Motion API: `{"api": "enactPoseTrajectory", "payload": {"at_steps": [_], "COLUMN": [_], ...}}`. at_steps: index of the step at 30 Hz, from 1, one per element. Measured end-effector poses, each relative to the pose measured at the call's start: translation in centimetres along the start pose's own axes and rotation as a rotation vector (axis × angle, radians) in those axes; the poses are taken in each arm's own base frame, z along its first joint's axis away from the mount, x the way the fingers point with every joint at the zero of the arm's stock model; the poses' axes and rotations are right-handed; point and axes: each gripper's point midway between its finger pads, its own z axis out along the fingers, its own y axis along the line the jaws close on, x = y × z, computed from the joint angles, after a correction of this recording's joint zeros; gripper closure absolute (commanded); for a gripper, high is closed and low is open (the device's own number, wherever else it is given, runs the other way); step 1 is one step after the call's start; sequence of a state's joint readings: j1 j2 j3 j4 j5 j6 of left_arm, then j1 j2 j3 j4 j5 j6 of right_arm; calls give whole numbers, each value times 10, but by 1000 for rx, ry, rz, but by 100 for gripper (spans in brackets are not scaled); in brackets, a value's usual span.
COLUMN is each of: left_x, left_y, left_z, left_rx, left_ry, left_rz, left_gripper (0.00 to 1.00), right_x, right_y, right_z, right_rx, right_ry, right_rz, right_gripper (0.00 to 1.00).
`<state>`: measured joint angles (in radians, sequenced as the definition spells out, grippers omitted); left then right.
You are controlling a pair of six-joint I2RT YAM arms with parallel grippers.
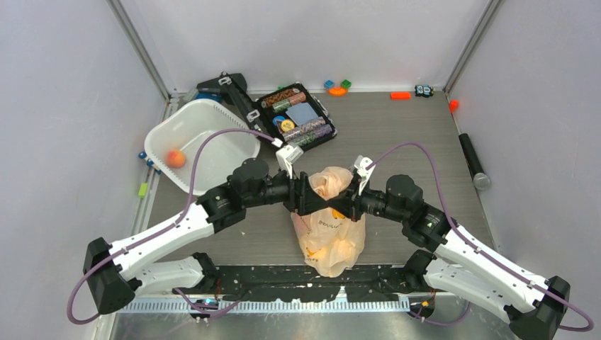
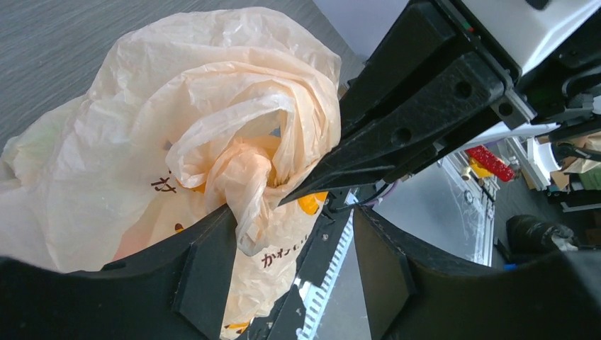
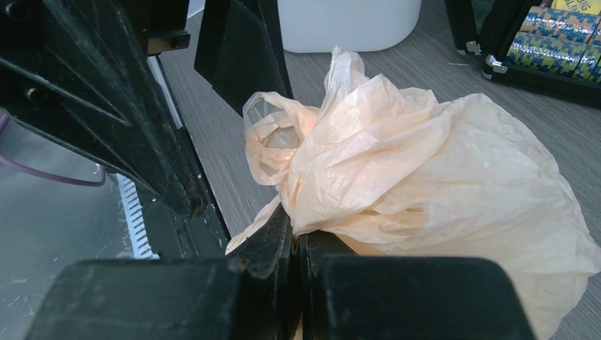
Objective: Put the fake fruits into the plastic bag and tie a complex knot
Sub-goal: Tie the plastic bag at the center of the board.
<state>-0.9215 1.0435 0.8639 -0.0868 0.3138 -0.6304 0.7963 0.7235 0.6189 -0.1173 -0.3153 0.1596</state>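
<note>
The plastic bag [image 1: 329, 230] stands at the middle of the table, its pale peach top [image 1: 330, 180] bunched and twisted. Yellow fake fruits [image 1: 320, 251] show dimly through the film. A small orange fruit [image 1: 175, 159] lies in the white tub. My left gripper [image 1: 301, 193] is at the left of the bag's neck. In the left wrist view it [image 2: 290, 234] is open, with a fold of bag [image 2: 244, 191] hanging against its left finger. From the right, my right gripper [image 1: 349, 202] is shut on the bag film [image 3: 397, 163], which it [image 3: 298, 230] pinches just under the twist.
The white tub [image 1: 212, 117] sits at the back left. Behind the bag lies an open black case of poker chips [image 1: 320, 134]. Small toy blocks [image 1: 337, 87] dot the far edge, and a black cylinder [image 1: 473, 161] lies at the right. A metal rail [image 1: 283, 304] runs along the near edge.
</note>
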Motion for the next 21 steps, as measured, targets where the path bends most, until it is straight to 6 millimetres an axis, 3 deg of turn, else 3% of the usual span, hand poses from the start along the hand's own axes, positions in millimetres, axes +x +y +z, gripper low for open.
{"api": "enactPoseTrajectory", "payload": {"at_steps": [9, 21], "left_x": [-9, -13], "left_y": [-3, 4], "left_z": [18, 39], "left_rx": [2, -62], "left_ry": [-7, -16], "left_rz": [-49, -124], "left_gripper": [40, 77], "right_x": [3, 6], "right_y": [0, 0], "right_z": [-1, -4], "right_rx": [1, 7], "right_ry": [14, 24], "right_rz": [2, -3], "right_gripper": [95, 95]}}
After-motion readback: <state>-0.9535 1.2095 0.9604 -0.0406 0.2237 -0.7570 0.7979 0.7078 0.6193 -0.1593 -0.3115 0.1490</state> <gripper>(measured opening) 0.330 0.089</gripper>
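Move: The loose end of the bag's twisted neck sits close to my left hand: about 2 cm ahead, 3 cm to the right and roughly level. My right fingertips, gripping the neck, are some 4 cm right of the left hand; the bag's full body hangs about 8 cm back, 3 cm right and 11 cm below it. From the right hand the loose end is about 2 cm ahead, 1 cm left and 1 cm above. I reach my left hand some 3–4 cm right and 2 cm forward, over my right fingertips, with the fingers staying open until they straddle the loose end; then I bring them about halfway shut around it, turning the wrist only slightly. My right hand keeps its pinch on the neck, nearly still. ##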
